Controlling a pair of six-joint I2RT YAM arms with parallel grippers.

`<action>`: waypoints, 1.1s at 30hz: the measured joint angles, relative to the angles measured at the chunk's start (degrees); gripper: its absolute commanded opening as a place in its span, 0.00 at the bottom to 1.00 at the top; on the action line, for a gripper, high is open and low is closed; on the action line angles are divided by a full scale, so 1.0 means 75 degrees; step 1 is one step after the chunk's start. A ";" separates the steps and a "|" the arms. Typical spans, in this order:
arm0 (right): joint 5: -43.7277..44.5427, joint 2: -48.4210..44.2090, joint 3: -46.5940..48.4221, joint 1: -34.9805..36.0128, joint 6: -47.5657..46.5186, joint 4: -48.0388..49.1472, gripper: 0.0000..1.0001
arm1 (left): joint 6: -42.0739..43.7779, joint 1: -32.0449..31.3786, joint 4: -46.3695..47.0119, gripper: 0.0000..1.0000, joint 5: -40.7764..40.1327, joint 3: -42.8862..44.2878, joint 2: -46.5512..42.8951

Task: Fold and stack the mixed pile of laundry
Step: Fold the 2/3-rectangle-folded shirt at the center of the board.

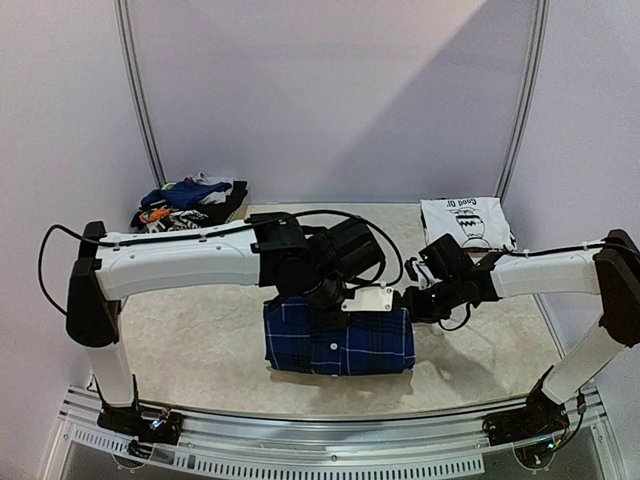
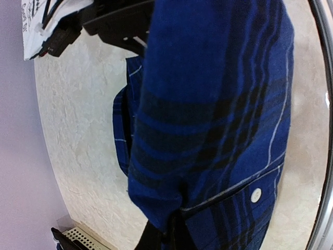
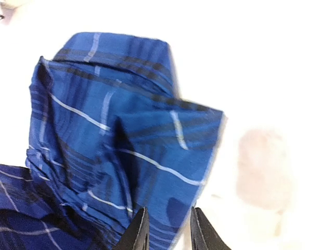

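Observation:
The blue-and-black plaid shirt (image 1: 340, 340) is held up by my left gripper, partly lifted off the table's middle front. My left gripper (image 1: 325, 300) hangs over its top edge. In the left wrist view the plaid shirt (image 2: 208, 130) fills the middle of the frame, and the left gripper (image 2: 169, 233) is shut on a fold of it beside a white button. My right gripper (image 1: 412, 303) is at the shirt's right end. In the right wrist view its black fingers (image 3: 139, 229) stand apart, the right gripper (image 3: 168, 212) open around a loose corner of the plaid shirt (image 3: 119, 140). The rest of the laundry pile (image 1: 190, 203) sits at the back left.
A folded white T-shirt with a dark print (image 1: 465, 222) lies at the back right, and its edge shows in the left wrist view as the white T-shirt (image 2: 36, 21). Cables loop above the left wrist. The table's metal front rail (image 1: 330, 440) runs between the arm bases.

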 measured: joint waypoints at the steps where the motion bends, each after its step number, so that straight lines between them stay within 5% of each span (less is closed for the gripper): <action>1: 0.0009 -0.0003 -0.0076 -0.0009 0.0015 -0.0003 0.28 | 0.0035 0.0055 -0.0003 0.00 0.0029 0.0035 0.0047; 13: 0.0871 -0.0087 -0.0501 -0.0216 0.0248 -0.0338 0.28 | 0.0612 0.0991 -0.0061 0.00 0.0472 0.1475 0.1384; 22: 0.2340 -0.1411 -0.0962 -0.0638 0.0647 -0.1221 0.29 | 0.1014 0.1649 -0.0012 0.00 0.0667 0.2489 0.2838; 33: 0.2489 -0.1641 -0.1172 -0.0697 0.0676 -0.1285 0.28 | 0.1623 0.1964 0.0819 0.00 0.0560 0.2804 0.3634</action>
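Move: The left hand already holds the blue plaid shirt's edge; the shirt's lower part lies under it, its middle about level fore and aft, centred sideways, some 14 cm below. From the left hand, the folded white shirt is roughly 28 cm ahead and 31 cm right. For the right hand, the plaid shirt's middle lies about 16 cm left, 4 cm back and 4 cm lower. Left hand, still pinching the shirt, goes some 15 cm forward and 10 down; right withdraws 11 cm rightward. ##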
